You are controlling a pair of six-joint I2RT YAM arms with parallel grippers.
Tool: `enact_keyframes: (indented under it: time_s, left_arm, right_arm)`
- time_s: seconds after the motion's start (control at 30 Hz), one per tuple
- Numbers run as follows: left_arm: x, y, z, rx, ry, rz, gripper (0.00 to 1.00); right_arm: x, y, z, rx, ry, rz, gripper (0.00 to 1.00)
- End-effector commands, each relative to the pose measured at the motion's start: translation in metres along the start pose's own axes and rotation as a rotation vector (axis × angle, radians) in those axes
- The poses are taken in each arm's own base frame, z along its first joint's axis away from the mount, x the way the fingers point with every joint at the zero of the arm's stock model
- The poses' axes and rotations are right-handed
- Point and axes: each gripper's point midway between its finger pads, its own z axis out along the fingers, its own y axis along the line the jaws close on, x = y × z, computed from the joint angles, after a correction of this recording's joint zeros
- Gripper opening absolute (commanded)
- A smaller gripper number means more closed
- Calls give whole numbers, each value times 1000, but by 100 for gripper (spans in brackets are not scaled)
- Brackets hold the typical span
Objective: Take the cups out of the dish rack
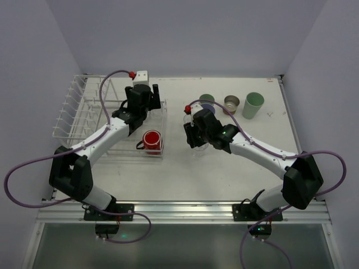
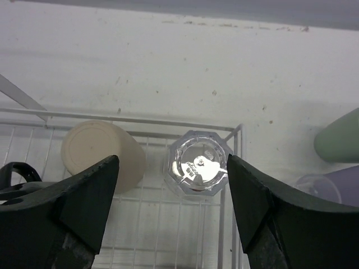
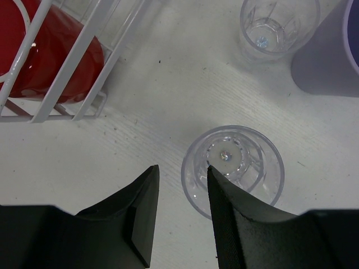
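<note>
The white wire dish rack (image 1: 73,112) stands at the left. In its basket a red mug (image 1: 152,140) sits near the front. Farther back, an upturned beige cup (image 2: 101,154) and an upturned clear cup (image 2: 199,168) stand by the rack's corner. My left gripper (image 2: 173,159) hangs open above them, with the clear cup just ahead between its fingers, untouched. My right gripper (image 3: 180,168) is open over an upright clear cup (image 3: 241,165) on the table. One finger is over the cup's mouth, the other outside its near wall.
On the table behind the right arm stand a dark green cup (image 1: 207,99), a lavender cup (image 1: 208,109), a brown cup (image 1: 231,102) and a mint green cup (image 1: 253,105). Another clear cup (image 3: 277,25) stands beside the lavender one. A black mug handle (image 2: 17,174) shows in the rack.
</note>
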Motion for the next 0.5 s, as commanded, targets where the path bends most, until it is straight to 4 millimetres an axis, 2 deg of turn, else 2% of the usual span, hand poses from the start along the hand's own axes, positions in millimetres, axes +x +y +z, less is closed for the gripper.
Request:
enact_keyframes:
  time_s: [0.0,0.1,0.2,0.27,0.3,0.33,0.47]
  left_arm:
    - [-44,12,-19,-30,-147,-56,82]
    - [-39,39,-18,-174,-141,-42,83]
    - [-28,53,-10,-242,-101,-19,83]
    - [-26,59,-4,-254,-84,-31,83]
    - [-17,58,4,-235,-48,-29,83]
    - [-16,64,9,-239,-36,-45,83]
    - [-17,67,19,-245,-23,-31,83]
  right_arm:
    - [-9,6,-4,-32,-40,9,42]
    - [-10,8,-6,-43,-47,10,42]
    - [-13,9,-10,-50,-65,15,42]
    - [-13,9,-13,-54,-76,16,42]
    - [-17,10,-17,-62,-95,18,42]
    - [-18,11,-18,-66,-102,19,42]
    - [-20,11,-22,-72,-123,22,42]
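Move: The beige cup, upside down in the rack, stands about 6 cm to the left of the open left hand and 3 cm ahead, its middle some 11 cm lower. The clear glass in the rack's far corner is 3 cm ahead and 2 cm right of that hand; the black mug about 12 cm left and 1 cm back, both roughly as low. From the idle right hand the beige cup is about 17 cm ahead, 24 cm left and 6 cm lower. Towards the beige cup, away from the clear glass: the left hand arcs about 6 cm to the left, first rising some 3 cm, then sinking about 5 cm so that it ends slightly lower than it began. It turns some 10 degrees counter-clockwise on the way, fingers staying wide open and touching nothing yet. ##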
